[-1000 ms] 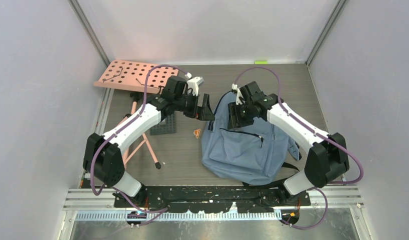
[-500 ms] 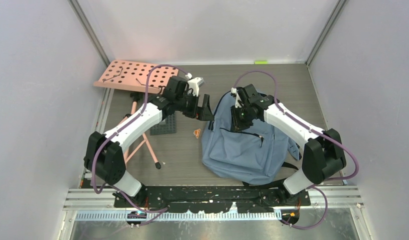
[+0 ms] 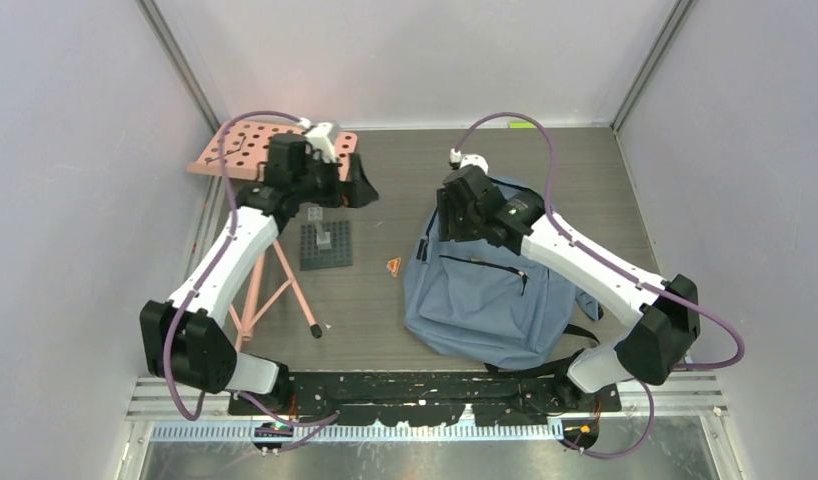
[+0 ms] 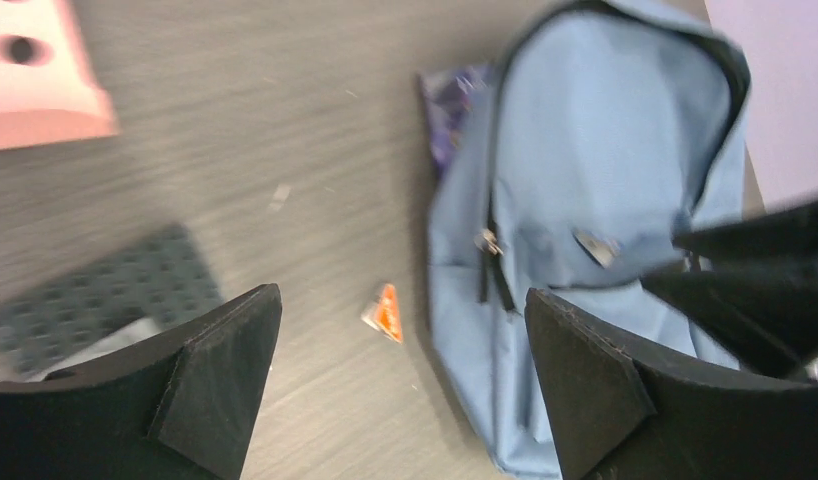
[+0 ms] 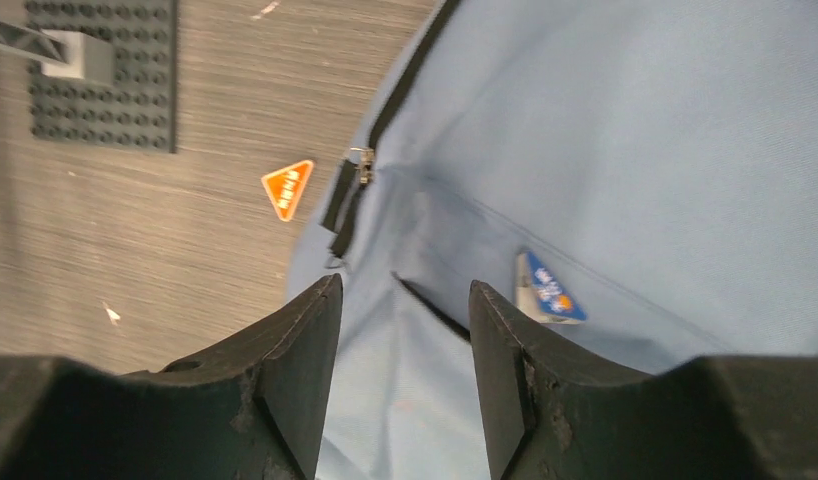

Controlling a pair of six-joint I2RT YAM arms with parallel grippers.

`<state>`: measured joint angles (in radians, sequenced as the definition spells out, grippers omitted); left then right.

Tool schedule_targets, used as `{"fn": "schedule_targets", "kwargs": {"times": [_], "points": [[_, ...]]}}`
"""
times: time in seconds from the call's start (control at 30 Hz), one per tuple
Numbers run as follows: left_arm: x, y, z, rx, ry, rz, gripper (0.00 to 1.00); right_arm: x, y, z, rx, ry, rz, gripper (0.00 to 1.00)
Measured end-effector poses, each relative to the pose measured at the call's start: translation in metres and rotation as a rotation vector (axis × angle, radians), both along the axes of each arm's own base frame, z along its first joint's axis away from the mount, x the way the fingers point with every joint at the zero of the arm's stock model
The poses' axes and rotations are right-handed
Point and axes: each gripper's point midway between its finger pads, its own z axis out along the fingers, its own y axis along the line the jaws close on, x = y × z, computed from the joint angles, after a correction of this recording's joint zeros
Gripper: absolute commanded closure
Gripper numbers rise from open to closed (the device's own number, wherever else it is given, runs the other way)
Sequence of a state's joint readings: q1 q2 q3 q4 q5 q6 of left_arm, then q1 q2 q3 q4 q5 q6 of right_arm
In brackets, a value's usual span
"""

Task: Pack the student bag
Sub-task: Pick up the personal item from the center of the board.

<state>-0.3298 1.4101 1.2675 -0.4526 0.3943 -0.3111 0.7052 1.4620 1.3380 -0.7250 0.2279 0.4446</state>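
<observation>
The student bag [image 3: 490,290] is a blue-grey backpack lying flat at centre right, its top toward the back. My right gripper [image 3: 448,215] hovers over its upper left corner. In the right wrist view the gripper [image 5: 405,290] is open, with bag [image 5: 625,130] fabric below the gap, a zipper pull [image 5: 363,165] just ahead and a small blue label [image 5: 548,290] to the right. My left gripper [image 3: 357,190] is off to the left above the floor, open wide and empty [image 4: 400,295]; from there the bag [image 4: 605,160] lies ahead to the right.
A small orange triangle [image 3: 393,265] lies on the floor left of the bag. Further left are a dark grey studded baseplate [image 3: 325,245] and a pink pegboard [image 3: 255,150] on a pink stand. A purple item [image 4: 450,110] peeks out beside the bag's top.
My left arm has swung left and back, away from the bag toward the pegboard. The right gripper has shifted slightly left along the bag's top corner.
</observation>
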Motion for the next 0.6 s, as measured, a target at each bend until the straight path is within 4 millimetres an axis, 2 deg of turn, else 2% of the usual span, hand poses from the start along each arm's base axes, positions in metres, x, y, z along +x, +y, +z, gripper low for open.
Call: {"fn": "schedule_targets", "kwargs": {"times": [0.13,0.23,0.33,0.47,0.6], "points": [[0.024,0.057,0.017,-0.020,-0.043,0.167,0.05,-0.008,0.028,0.008,0.059,-0.054,-0.067,0.45],[0.032,0.083,0.021,-0.018,-0.055,0.240,0.05,-0.011,0.052,0.004,0.088,-0.065,-0.097,0.47],[0.033,0.090,0.022,-0.015,-0.055,0.260,0.05,-0.010,0.085,-0.012,0.075,-0.040,-0.103,0.47],[0.032,0.088,0.021,-0.020,-0.050,0.250,0.05,-0.003,0.132,-0.046,0.033,0.003,-0.095,0.46],[0.031,0.088,0.022,-0.023,-0.049,0.246,0.05,-0.004,0.152,-0.083,-0.028,0.052,-0.093,0.42]]}}
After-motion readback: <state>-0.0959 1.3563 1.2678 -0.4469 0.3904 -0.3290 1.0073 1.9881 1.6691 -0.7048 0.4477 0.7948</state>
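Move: The personal item, a small orange triangle flat on the table, lies about 14 cm left of the right hand, barely 1 cm ahead and some 18 cm below. The bag's middle is about 20 cm to the right of the item and level with it; the grey brick plate is 15 cm left of the item and 4 cm farther out. From the left hand the item is roughly 5 cm right, 4 cm back and 22 cm down. Half-open, the right hand swings about 15 cm left, sinking 8 towards the personal item; the left withdraws leftwards. ##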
